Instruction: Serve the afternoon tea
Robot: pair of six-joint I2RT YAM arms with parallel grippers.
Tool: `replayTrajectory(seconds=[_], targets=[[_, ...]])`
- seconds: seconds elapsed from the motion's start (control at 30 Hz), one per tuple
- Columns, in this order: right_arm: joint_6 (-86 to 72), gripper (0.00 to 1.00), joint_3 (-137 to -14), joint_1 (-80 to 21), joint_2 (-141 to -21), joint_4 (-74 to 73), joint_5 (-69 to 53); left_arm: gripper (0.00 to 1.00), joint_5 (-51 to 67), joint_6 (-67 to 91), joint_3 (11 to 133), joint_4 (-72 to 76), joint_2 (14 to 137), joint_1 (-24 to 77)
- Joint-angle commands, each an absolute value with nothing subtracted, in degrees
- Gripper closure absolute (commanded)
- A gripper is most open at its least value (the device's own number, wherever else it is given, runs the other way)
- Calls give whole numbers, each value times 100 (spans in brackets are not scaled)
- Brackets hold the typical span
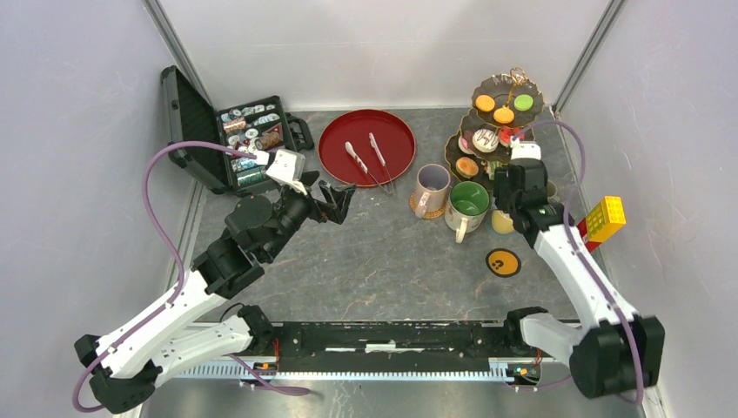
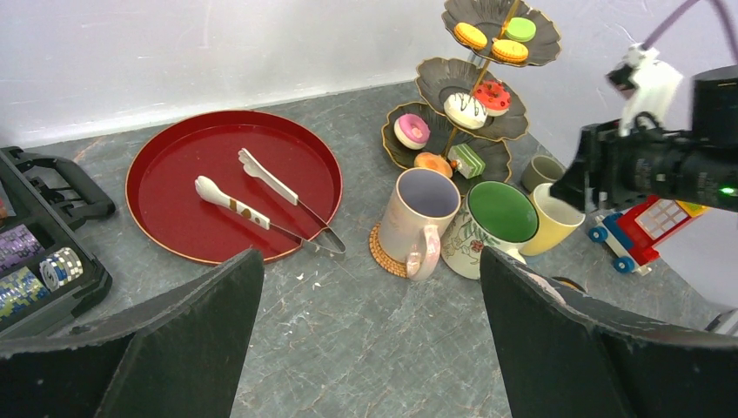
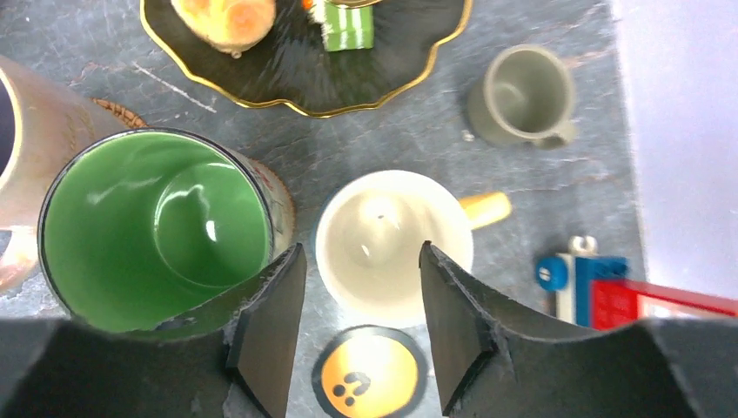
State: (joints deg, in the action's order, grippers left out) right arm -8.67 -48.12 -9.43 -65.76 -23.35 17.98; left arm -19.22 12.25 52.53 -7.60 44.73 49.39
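The dark three-tier stand (image 1: 533, 111) stands at the back right and holds orange, green, red, pink and white toy cakes (image 1: 504, 115). In front of it are the beige mug (image 1: 432, 186), the green-lined mug (image 1: 469, 201) and the yellow mug (image 1: 502, 222). The small grey mug (image 3: 520, 96) shows in both wrist views. My right gripper (image 3: 361, 252) is open above the yellow mug (image 3: 392, 235), one finger at each side of its near rim. My left gripper (image 1: 344, 202) is open and empty over the table, left of the mugs.
A round red tray (image 1: 396, 131) with one pair of tongs (image 1: 380, 161) lies at the back centre. An open black case (image 1: 248, 139) of small items is at the back left. An orange round coaster (image 1: 502, 261) and a red-yellow toy vehicle (image 1: 602, 222) lie near the right arm.
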Motion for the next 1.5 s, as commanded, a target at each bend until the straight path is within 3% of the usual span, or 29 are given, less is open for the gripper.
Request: replayTrajectory(seconds=[0.0, 0.17, 0.27, 0.7, 1.03, 1.3, 1.47], targets=[[-891, 39, -4850, -976, -5688, -3027, 2419, 0, -1878, 1389, 5458, -633, 4379, 4975], [-1441, 11, -3628, -891, -4797, -3070, 2544, 0, -1867, 1415, 5458, -634, 4356, 4975], [-1835, 5, -3043, -705, -4596, -2915, 2173, 0, -1854, 1424, 5449, -633, 4358, 4981], [-2646, 2, -1893, 586, -5308, -1748, 772, 0, -1918, 1380, 5458, -635, 4315, 4983], [-2823, 7, -1593, 484, -5396, -1332, -364, 0, -1944, 1362, 5478, -656, 4360, 4988], [-2746, 7, -1877, 325, -4971, -1725, -351, 0, -1916, 1354, 5476, -659, 4414, 4983], [-2285, 7, -2766, 325, -4724, -2206, -262, 0, -1966, 1327, 5476, -668, 4428, 4983]])
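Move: The paw-print coaster lies flat on the table about 10 cm back from my right hand, 2 cm to its right and 14 cm below. The yellow cup just let go stands almost under this hand, 3 cm to the right and 10 cm down. The green mug is level ahead-wise, 7 cm left; the small grey cup sits 5 cm farther out and 11 cm right. From my left hand the coaster lies some 40 cm to the right, 2 cm back and 34 cm down. Leaving the yellow cup, I hop my right hand up about 3 cm while drawing back, then drop it some 16 cm to the paw-print coaster, fingers spreading from half to nearly wide open. Low there, I sweep left and slightly forward, left side of the hand rolling up about 25 degrees, ending with my fingers either side of the coaster, the right tip at its edge. ##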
